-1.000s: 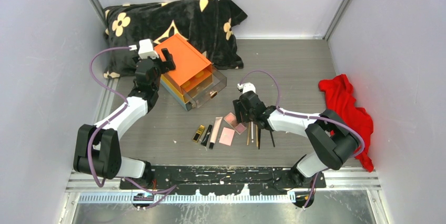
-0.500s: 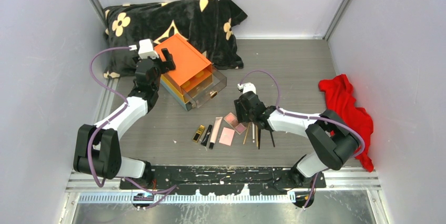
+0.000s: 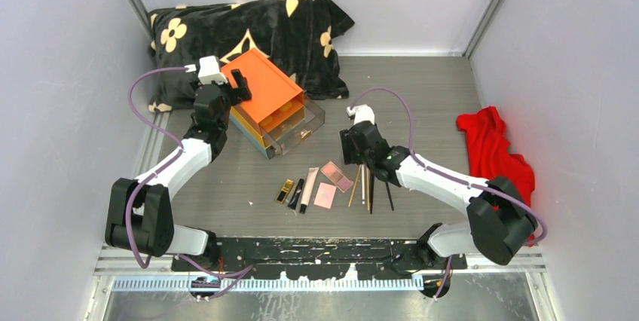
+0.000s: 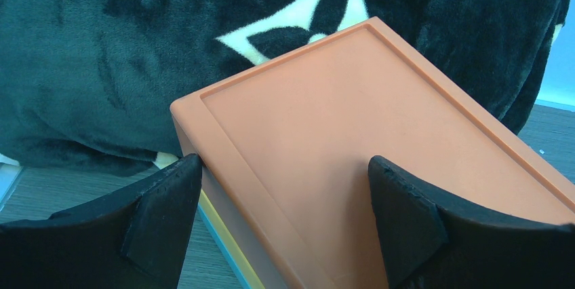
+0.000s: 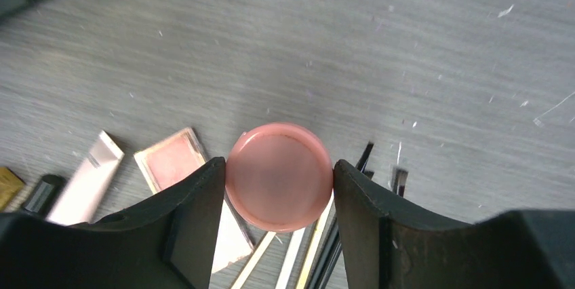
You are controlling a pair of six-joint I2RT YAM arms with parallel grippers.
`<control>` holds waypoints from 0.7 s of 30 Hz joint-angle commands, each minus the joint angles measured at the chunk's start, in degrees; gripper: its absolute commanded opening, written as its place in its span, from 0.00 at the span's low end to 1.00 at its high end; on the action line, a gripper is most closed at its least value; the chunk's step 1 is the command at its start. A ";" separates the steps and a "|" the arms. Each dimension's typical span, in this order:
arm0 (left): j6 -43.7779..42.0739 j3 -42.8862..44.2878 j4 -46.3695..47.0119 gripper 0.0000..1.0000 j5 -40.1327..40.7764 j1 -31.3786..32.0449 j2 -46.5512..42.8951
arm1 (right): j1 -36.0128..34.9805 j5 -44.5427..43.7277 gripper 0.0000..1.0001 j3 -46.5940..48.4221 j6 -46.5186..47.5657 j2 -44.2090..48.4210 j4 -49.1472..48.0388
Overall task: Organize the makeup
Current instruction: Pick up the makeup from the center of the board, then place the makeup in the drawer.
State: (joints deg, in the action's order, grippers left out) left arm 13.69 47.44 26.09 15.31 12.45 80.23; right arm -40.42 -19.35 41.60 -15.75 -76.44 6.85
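My right gripper is shut on the round pink compact, holding it by its rim a little above the table. Below it lie a pink square palette, a pale tube and thin tan and black brushes. In the top view the right gripper hides the compact. The row on the table holds a gold-black lipstick, a black tube, another palette and the brushes. My left gripper stands open astride a corner of the orange-topped drawer box.
The drawer box has a clear drawer pulled out toward the makeup. A black flowered pillow lies behind it against the back wall. A red cloth is bunched at the right wall.
The right gripper has narrowed onto the round pink compact and shifted slightly back and up over the makeup row. The left arm has stayed still.
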 commanded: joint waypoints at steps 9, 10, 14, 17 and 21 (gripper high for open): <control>-2.97 -3.32 -15.36 0.88 -7.62 1.15 4.03 | -0.22 -2.34 0.37 28.60 9.14 -2.49 5.41; -3.07 -3.34 -15.36 0.88 -7.72 1.11 3.99 | -0.18 -2.21 0.37 31.07 9.67 -3.39 5.97; -3.12 -3.32 -15.36 0.88 -7.77 1.18 4.04 | -0.20 -1.01 0.38 37.27 10.72 -6.08 6.31; -3.14 -3.26 -15.53 0.88 -7.83 1.17 4.09 | -0.25 2.08 0.38 40.93 11.00 -8.70 6.98; -3.11 -3.39 -15.41 0.88 -7.69 1.13 3.94 | -0.39 8.17 0.38 43.69 10.25 -12.15 7.64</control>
State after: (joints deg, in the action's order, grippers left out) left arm 13.67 47.44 26.09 15.27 12.45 80.23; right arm -40.42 -17.61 81.65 -6.02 -86.21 13.78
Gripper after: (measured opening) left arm 0.885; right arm 0.615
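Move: I already hold the round pink compact in my right hand, lifted off the board. The open clear drawer lies about 12 cm to its left and 6 cm ahead, some 3 cm higher. The cabinet body stands about 20 cm left and 11 cm ahead. Below me by about 7 cm are the blush palette, 4 cm left and 3 cm back, and the brushes, 2 cm right and 5 cm back. From my left hand the drawer is roughly 15 cm right, 9 cm back and 10 cm below. Keeping the compact pinched between my right fingertips, I carry it steeply up from above the board by about 21 cm, veering forward and left by 8 to 9 cm each, and tip the fingers up some 20 degrees as I climb. The rise dies out near the end, with the hand high and sideways much closer to the open drawer, still drifting left. ##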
